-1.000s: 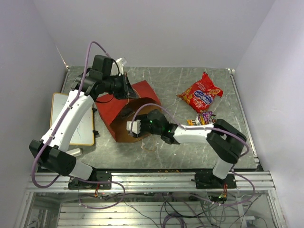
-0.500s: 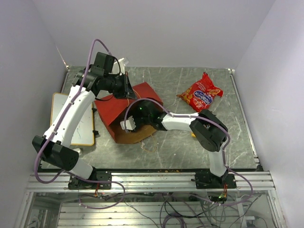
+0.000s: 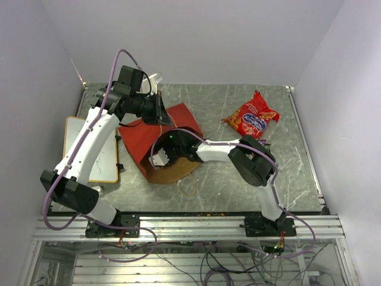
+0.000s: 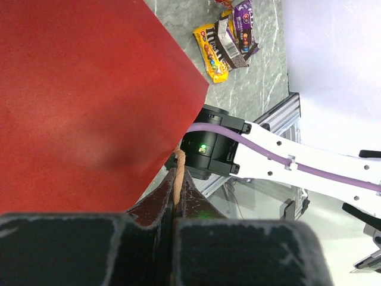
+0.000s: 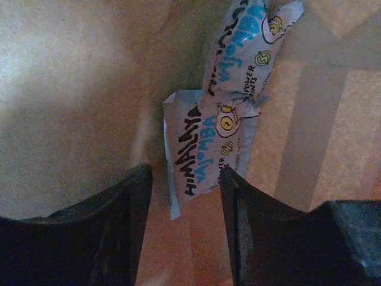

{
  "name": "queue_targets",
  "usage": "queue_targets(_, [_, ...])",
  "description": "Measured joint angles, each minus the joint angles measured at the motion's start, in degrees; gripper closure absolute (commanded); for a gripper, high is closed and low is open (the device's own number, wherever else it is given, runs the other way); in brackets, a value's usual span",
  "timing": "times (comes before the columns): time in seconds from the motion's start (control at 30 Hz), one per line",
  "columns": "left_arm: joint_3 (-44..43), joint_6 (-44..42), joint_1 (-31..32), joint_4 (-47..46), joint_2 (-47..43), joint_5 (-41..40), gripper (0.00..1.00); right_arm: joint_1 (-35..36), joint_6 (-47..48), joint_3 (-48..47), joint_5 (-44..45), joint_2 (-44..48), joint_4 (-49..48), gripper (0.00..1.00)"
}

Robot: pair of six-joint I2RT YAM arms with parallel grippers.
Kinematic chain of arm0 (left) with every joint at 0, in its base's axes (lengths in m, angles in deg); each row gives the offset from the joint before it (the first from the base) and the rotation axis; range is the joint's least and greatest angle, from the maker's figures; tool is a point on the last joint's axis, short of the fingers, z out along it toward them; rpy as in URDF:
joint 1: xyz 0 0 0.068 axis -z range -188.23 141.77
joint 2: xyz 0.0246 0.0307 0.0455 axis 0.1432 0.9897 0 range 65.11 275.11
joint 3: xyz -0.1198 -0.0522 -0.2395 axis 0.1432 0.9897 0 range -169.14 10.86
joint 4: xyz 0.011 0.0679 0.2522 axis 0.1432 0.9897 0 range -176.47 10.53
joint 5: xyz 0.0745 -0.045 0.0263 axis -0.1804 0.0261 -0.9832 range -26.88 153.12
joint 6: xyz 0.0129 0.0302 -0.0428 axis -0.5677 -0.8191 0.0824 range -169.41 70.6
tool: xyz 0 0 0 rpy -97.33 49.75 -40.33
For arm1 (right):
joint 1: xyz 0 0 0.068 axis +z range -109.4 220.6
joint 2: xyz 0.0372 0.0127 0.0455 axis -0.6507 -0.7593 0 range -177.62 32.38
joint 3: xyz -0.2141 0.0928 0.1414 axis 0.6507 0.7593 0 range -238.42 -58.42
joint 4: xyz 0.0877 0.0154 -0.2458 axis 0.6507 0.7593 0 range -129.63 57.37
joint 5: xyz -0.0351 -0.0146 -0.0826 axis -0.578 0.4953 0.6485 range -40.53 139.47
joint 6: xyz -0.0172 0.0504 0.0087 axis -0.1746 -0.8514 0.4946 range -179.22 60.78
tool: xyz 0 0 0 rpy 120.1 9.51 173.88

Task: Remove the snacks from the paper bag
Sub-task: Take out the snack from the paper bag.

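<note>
The red paper bag (image 3: 143, 138) lies on its side, its brown mouth facing front right. My left gripper (image 3: 161, 111) is shut on its thin twisted handle (image 4: 177, 170), beside the red wall (image 4: 89, 101). My right gripper (image 3: 159, 157) is open, reaching inside the bag. In the right wrist view two light-blue packets (image 5: 208, 146) lie on the kraft inside, and the lower end of the near one sits between my open fingertips (image 5: 186, 182). The red chip bag (image 3: 251, 118) lies on the table at the back right. Yellow, dark and purple packets (image 4: 229, 36) lie outside the bag.
A yellow-framed whiteboard (image 3: 90, 149) lies at the left under the left arm. A small grey object (image 3: 94, 190) sits near the left base. A loose twisted cord (image 3: 187, 187) lies in front of the bag mouth. The right arm's elbow (image 3: 253, 161) stretches across the table's middle.
My right gripper has moved left, deeper into the bag mouth, with the arm stretching out. The left gripper keeps its hold on the handle, almost still.
</note>
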Motion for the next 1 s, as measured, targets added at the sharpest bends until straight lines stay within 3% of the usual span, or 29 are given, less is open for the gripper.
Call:
queue_targets(0.33, [0.3,0.4,0.0,-0.2,-0.2,0.5,0.93,0.6,2.1,-3.1,4.9,-4.2,-3.7,0.63])
queue_targets(0.43, [1.3,1.0,0.0,-0.3,-0.9,0.6,0.93,0.8,1.7,-3.3,5.9,-5.2,-5.8,0.82])
queue_targets(0.57, [2.8,2.1,0.0,-0.9,-1.9,0.9,0.93,0.8,0.0,-3.4,7.4,-7.1,-9.0,0.99])
queue_targets(0.8, [4.6,4.2,0.0,-2.3,-3.5,0.3,0.93,0.8,-2.7,-0.7,7.3,-4.6,-9.2,1.0])
queue_targets(1.0, [5.0,5.9,-0.5,-4.9,-3.8,-0.1,0.93,1.1,-6.8,8.9,5.8,9.1,-7.0,1.0])
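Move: Inside the bag the lower mint sachet, the one nearest the right fingers, lies some 3 cm ahead of the right hand, about 3 cm to its left and roughly 2 cm below. A second sachet partly overlaps it, about 2 cm back and 4 cm left of the right hand, at roughly fingertip height. The loose paper handle lies about 17 cm back and 13 cm right, 3 cm below the right hand. From the left hand the lower sachet is roughly 8 cm ahead, 8 cm left and 28 cm down. With its fingers half open, the right hand reaches about 3.5 cm forward inside the bag, sinking and edging left a little towards the lower sachet, and shuts its fingers fully so that they pinch it edge-on. Staying shut, it then turns back and pulls up about 5.5 cm while drawing some 4 cm back and 3.5 cm to the right, towards the bag's mouth, as the left hand keeps its pinch on the upper paper handle and holds the bag nearly still. ##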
